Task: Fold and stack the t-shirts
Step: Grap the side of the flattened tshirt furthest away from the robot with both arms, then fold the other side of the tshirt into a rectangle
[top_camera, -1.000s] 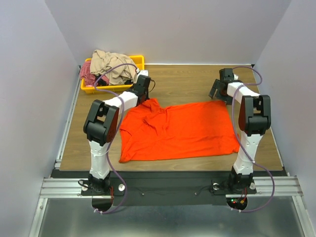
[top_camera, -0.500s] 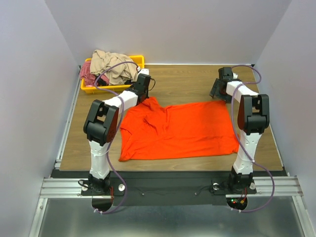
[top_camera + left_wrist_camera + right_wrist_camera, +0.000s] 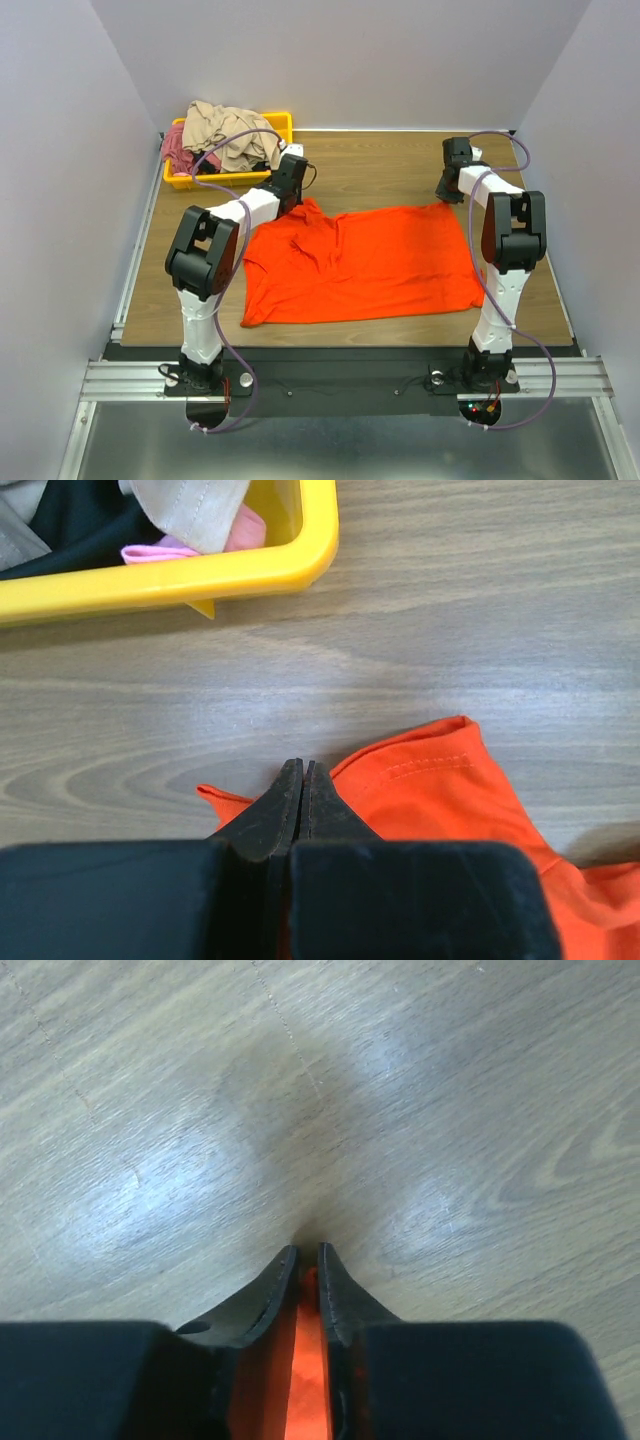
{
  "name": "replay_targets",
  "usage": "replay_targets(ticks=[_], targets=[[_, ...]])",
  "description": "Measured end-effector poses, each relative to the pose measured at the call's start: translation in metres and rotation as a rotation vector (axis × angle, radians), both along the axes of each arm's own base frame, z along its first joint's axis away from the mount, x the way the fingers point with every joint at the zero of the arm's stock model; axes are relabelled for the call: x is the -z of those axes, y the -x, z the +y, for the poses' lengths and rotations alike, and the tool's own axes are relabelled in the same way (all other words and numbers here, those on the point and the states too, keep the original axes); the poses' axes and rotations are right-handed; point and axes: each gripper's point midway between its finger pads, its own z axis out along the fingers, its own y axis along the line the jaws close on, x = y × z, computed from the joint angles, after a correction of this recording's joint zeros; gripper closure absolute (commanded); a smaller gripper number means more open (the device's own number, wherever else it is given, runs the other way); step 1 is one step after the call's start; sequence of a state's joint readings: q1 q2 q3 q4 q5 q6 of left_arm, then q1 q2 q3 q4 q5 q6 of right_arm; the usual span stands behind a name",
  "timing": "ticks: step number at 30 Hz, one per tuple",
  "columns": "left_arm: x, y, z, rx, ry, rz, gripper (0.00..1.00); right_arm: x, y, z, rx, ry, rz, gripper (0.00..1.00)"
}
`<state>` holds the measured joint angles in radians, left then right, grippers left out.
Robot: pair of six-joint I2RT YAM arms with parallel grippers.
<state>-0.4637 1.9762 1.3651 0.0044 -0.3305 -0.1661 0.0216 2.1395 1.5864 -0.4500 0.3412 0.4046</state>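
An orange t-shirt point(image 3: 365, 265) lies spread flat on the wooden table, its left part wrinkled. My left gripper point(image 3: 293, 195) is at the shirt's far left corner, its jaws pressed together on the orange fabric point(image 3: 440, 790), which shows on both sides of the fingertips point(image 3: 300, 780). My right gripper point(image 3: 446, 195) is at the shirt's far right corner. In the right wrist view its jaws point(image 3: 308, 1255) are nearly together, with orange cloth point(image 3: 308, 1360) pinched between them, low against the table.
A yellow bin point(image 3: 283, 122) with a heap of beige and pink clothes point(image 3: 225, 130) stands at the back left, just beyond my left gripper; its rim shows in the left wrist view point(image 3: 200, 575). Purple walls close in the table.
My right gripper has dropped from a raised spot beyond the far right corner onto that corner and closed on the cloth. My left gripper has shifted only slightly.
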Motion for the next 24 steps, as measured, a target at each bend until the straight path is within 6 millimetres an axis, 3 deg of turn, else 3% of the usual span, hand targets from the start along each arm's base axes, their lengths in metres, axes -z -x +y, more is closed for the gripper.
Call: replay_targets(ticks=[3, 8, 14, 17, 24], targets=[[-0.002, 0.003, -0.001, 0.002, 0.0, -0.004, 1.0, 0.0, 0.003, -0.001, -0.009, 0.009, 0.006, 1.0], [-0.01, 0.013, -0.006, 0.004, 0.003, -0.02, 1.0, 0.0, 0.013, -0.001, -0.019, 0.013, 0.019, 1.0], [-0.015, 0.033, -0.006, -0.002, 0.013, -0.022, 1.0, -0.002, 0.048, -0.002, -0.023, 0.011, 0.069, 1.0], [-0.017, 0.043, -0.006, -0.005, 0.018, -0.025, 1.0, -0.01, 0.064, -0.001, -0.024, 0.004, 0.073, 1.0], [-0.03, 0.07, -0.008, -0.02, 0.037, -0.054, 1.0, -0.041, 0.081, 0.001, -0.024, -0.009, 0.013, 1.0]])
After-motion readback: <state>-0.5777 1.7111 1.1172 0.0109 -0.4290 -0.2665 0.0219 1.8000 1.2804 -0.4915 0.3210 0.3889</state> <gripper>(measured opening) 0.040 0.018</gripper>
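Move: The orange t-shirt's far right corner is between the right hand's nearly closed fingers, about 1 cm below the hand point; the shirt's near right corner lies roughly 31 cm back and 5 cm to the right of that hand. The left hand already holds the far left part some 7 cm above the table. From it the near edge is about 32 cm straight back, the far right corner some 44 cm right and level fore-and-aft, and the yellow bin 15 cm ahead and 20 cm left. The right fingers finish closing and pinch the t-shirt's far right corner while that hand starts back, sliding it level for about 5 cm towards the near edge, then lifting it as it keeps going back, some 8 cm back and 4 cm up in all. Together with it the left hand, fingers still shut on the far left part, draws back from the yellow bin and rises steadily, its wrist barely turning. ##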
